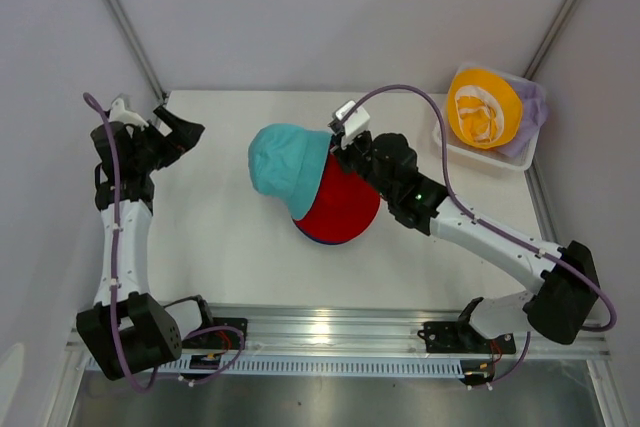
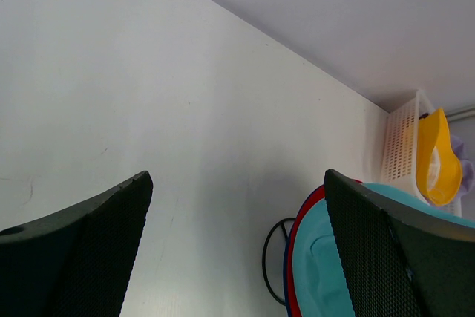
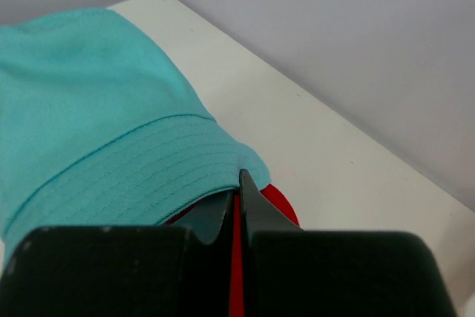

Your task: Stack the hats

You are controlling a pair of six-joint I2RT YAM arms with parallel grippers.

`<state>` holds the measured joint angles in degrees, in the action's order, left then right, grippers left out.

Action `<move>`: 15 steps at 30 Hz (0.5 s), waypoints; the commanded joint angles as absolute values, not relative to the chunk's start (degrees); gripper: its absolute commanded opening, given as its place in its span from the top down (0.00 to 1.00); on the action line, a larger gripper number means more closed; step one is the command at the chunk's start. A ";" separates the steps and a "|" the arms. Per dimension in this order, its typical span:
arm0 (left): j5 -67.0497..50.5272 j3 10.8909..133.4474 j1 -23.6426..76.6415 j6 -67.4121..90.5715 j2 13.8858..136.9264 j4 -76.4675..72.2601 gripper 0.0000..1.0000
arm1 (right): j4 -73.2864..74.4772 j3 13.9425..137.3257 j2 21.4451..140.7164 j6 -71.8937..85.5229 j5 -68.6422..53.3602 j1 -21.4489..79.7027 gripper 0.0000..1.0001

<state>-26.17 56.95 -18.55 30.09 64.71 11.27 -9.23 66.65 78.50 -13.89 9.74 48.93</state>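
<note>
My right gripper [image 1: 335, 147] [image 3: 241, 180] is shut on the brim of the teal hat [image 1: 285, 169] [image 3: 96, 109]. That hat hangs tilted over the left side of the red hat [image 1: 345, 209] [image 3: 278, 202], which lies crown up mid-table. A navy hat's rim [image 2: 286, 272] shows just under the red one [image 2: 297, 235], on a thin black wire frame [image 2: 269, 254]. A yellow hat [image 1: 482, 107] and a lavender hat [image 1: 535, 112] lie in the white basket [image 1: 480, 157]. My left gripper [image 1: 190, 132] [image 2: 237, 183] stands open at the far left, nothing between its fingers.
The white lattice basket [image 2: 401, 146] stands at the back right corner with the yellow hat [image 2: 434, 157] in it. Grey walls close in the table's back and sides. Bare white table [image 1: 220, 237] lies between the left gripper and the hat pile.
</note>
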 commanded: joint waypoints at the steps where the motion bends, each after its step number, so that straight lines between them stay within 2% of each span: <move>1: -28.56 56.60 -18.72 31.03 63.81 8.53 0.01 | -16.25 63.91 73.57 -15.02 13.18 46.15 1.00; 14: -28.48 56.69 -15.91 30.41 62.93 8.35 0.01 | -28.90 46.77 64.61 -15.56 12.05 40.52 1.00; 15: -28.39 56.95 -15.56 30.41 62.84 8.35 0.01 | -30.13 44.50 64.16 -15.38 11.61 40.08 0.96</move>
<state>-27.59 56.71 -16.88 30.09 64.71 10.39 -21.34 47.59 66.74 -15.25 11.51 41.43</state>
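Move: The closed right fingers still hold the teal hat by its brim; its middle lies about 9 cm to their left, slightly back and some 5 cm lower. The red hat it goes onto lies roughly 5 cm back, level sideways and 13 cm below. Farther off, the yellow hat in the basket is some 19 cm ahead, 33 cm right and 25 cm below. From the idle left hand the red hat lies about 35 cm right, 10 cm back and 7 cm below. The right hand draws the teal hat to the right by about 8 cm above the far side of the red hat, bringing the teal crown in over the red one while its own fingers go on to the red hat's right. It sinks some 3 cm on the way and turns clockwise about 10 degrees, keeping the brim pinched in fingers that stay all but shut. ##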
